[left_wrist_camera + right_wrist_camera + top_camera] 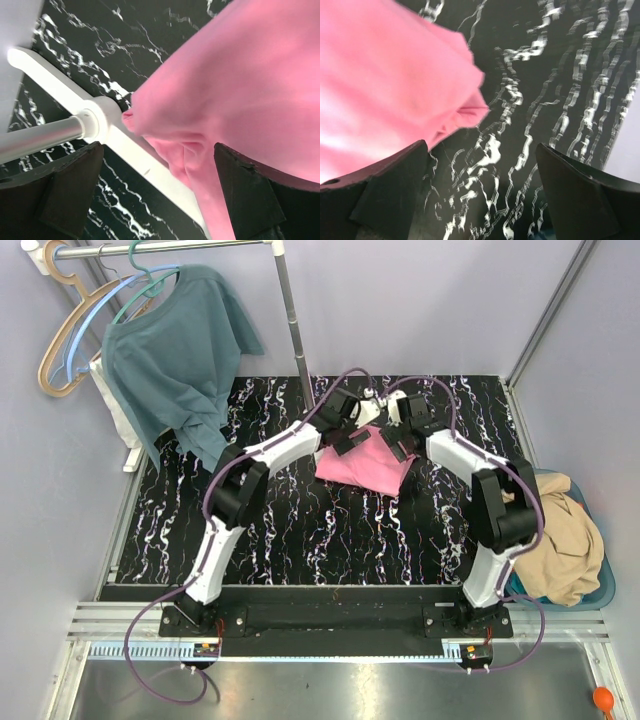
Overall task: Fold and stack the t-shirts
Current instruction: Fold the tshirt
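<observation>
A bright pink t-shirt [367,468] lies folded on the black marbled table [300,530], towards the back. My left gripper [350,443] hovers at its far left edge and my right gripper [401,448] at its far right corner. In the left wrist view the pink t-shirt [240,85] fills the upper right, and a fold of it reaches down beside one finger [250,195] of the open left gripper [160,195]. The right gripper [480,195] is open over bare table, with the pink t-shirt [390,75] just beyond its fingers. A tan-beige t-shirt [560,535] is heaped at the right.
The tan-beige shirt sits in a blue basket [603,585] off the table's right edge. A teal-blue shirt [175,360] hangs on a clothes rack whose pole [293,330] and white foot [115,135] stand right behind the pink shirt. Empty hangers [65,335] hang at the left.
</observation>
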You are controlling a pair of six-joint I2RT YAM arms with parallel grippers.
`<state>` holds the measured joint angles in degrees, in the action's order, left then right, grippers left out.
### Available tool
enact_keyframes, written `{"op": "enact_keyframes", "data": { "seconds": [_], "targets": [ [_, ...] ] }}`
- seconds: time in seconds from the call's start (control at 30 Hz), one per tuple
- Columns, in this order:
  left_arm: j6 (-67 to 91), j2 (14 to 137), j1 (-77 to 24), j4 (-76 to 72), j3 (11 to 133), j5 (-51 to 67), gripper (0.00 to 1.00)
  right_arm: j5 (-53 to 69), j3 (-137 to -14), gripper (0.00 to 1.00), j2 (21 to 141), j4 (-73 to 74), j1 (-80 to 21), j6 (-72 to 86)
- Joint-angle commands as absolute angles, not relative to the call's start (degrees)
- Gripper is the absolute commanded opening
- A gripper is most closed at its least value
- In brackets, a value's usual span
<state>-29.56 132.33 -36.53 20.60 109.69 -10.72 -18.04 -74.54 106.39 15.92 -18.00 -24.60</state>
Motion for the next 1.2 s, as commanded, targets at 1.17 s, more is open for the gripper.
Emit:
{"op": "enact_keyframes", "data": {
  "seconds": [1.17],
  "targets": [
    [-30.0,120.9,-37.8,14.9,97.7,-10.5,0.99,26.8,-84.8,0.96,117.3,30.7,-4.0,4.1]
  ]
}}
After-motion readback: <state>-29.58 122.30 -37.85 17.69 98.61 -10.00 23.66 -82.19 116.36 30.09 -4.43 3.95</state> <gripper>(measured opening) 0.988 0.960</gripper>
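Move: Under the right hand and slightly in, the t-shirt's right edge lies about 3 cm back, 2 cm to its left and 6 cm below; the folded t-shirt's middle is some 12 cm left and 2 cm back of that hand. The foot of the clothes stand is about 21 cm left of the right hand and 4 cm farther out. From the left hand the same t-shirt edge is roughly 10 cm to the right, 4 cm back and 5 cm lower. Rising about 5 cm first, the right hand then sinks some 10 cm to the t-shirt's right edge, easing back and left about 3 cm each while it rolls its left side up some 45 degrees and points more steeply down and leftward. Its open fingers end astride the edge, the left one seemingly touching the cloth. The left hand, also open, rises about 6 cm above the t-shirt, then sinks halfway again, drawing back 3 cm. ##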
